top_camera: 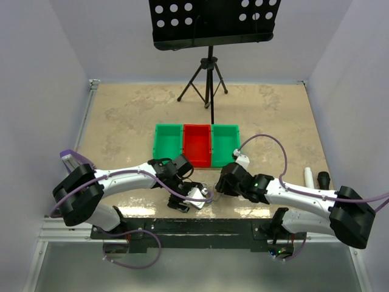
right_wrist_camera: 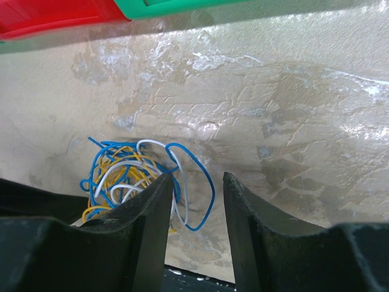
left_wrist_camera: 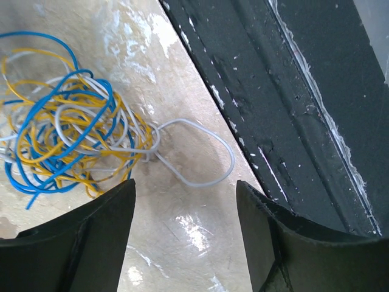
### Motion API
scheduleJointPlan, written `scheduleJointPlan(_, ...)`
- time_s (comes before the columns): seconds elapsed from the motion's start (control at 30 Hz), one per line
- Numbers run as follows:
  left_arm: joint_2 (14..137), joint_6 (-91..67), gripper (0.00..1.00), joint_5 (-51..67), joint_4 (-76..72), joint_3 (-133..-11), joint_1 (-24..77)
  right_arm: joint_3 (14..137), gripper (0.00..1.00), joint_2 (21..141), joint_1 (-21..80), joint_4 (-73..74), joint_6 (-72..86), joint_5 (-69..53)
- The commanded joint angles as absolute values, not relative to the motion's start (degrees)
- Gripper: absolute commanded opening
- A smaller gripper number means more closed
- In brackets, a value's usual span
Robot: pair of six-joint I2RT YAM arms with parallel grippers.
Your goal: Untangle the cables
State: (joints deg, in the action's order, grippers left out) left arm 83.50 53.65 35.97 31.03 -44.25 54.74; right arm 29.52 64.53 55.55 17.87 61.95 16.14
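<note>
The cables point(left_wrist_camera: 67, 131) are one tangled heap of thin blue, yellow and white strands on the tabletop near its front edge. A single white loop point(left_wrist_camera: 200, 184) sticks out of the heap toward my left gripper point(left_wrist_camera: 185, 185), which is open and holds nothing, its tips just short of that loop. The same heap of cables point(right_wrist_camera: 121, 170) shows in the right wrist view. My right gripper point(right_wrist_camera: 196, 176) stands open over the heap's edge, and a blue loop point(right_wrist_camera: 213, 194) with a white strand lies between its jaws, ungripped. From above, the left gripper point(top_camera: 193, 198) and the right gripper point(top_camera: 222, 182) face each other and largely hide the heap.
A green bin point(top_camera: 168, 146), a red bin point(top_camera: 197, 145) and another green bin point(top_camera: 224, 145) stand in a row behind the grippers. A black music stand point(top_camera: 209, 73) is at the back. The black front rail point(left_wrist_camera: 292, 109) runs close beside the heap. Small white point(top_camera: 309, 176) and black point(top_camera: 324, 179) items lie at the right.
</note>
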Motion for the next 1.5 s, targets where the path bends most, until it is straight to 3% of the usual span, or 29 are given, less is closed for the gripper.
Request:
scheduleJointPlan(0.0, 82.62, 55.55, 0.72, 39.55, 31.81, -47.46, 55.46, 31.2, 0.43, 65.74, 54.76, 18.37, 63.72, 19.25)
scheduleJointPlan(0.1, 82.53, 55.55, 0.67, 40.08, 32.87, -48.6, 56.16, 31.64, 0.41, 67.49, 53.88, 17.58, 63.11, 19.95)
scheduleJointPlan(0.27, 82.97, 55.72, 0.49, 42.71, 34.89, -48.26, 57.48, 32.6, 0.34, 69.69, 52.12, 15.39, 61.7, 19.43)
scheduleJointPlan(0.37, 82.97, 57.21, 0.43, 42.37, 34.81, -46.32, 58.01, 33.75, 0.31, 70.66, 52.12, 15.29, 61.52, 19.34)
scheduleJointPlan(0.9, 84.99, 55.28, 0.46, 41.4, 25.76, -44.56, 58.8, 32.96, 0.2, 71.1, 52.12, 13.8, 62.05, 17.58)
scheduleJointPlan(1.03, 85.69, 53.53, 0.31, 41.31, 23.47, -44.73, 58.89, 32.61, 0.06, 71.37, 52.12, 13.1, 62.31, 16.79)
scheduleJointPlan(1.2, 84.73, 52.03, 0.0, 38.33, 23.29, -45.09, 58.71, 32.26, 0.03, 71.19, 52.12, 13.01, 62.49, 16.61)
scheduleJointPlan(1.47, 79.2, 47.81, 0.0, 34.37, 29.69, -49.3, 51.17, 34.19, 0.0, 67.68, 52.12, 18.27, 62.4, 20.47)
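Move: The white cable loop lies about 3 cm to the left hand's right, 1 cm back and 1 cm below; the tangle's middle sits 7 cm right, 3 cm ahead. For the right hand, the blue loop is about 2 cm ahead, straight on, 1 cm down. From that hand the tangle is 6 cm left and 2 cm ahead, the green bin 15 cm ahead and 1 cm right, the red bin 15 cm ahead and 8 cm left. Left hand goes back, rightward, pinches white loop, moves forward; right hand advances about 2.5 cm, pinching the blue. ##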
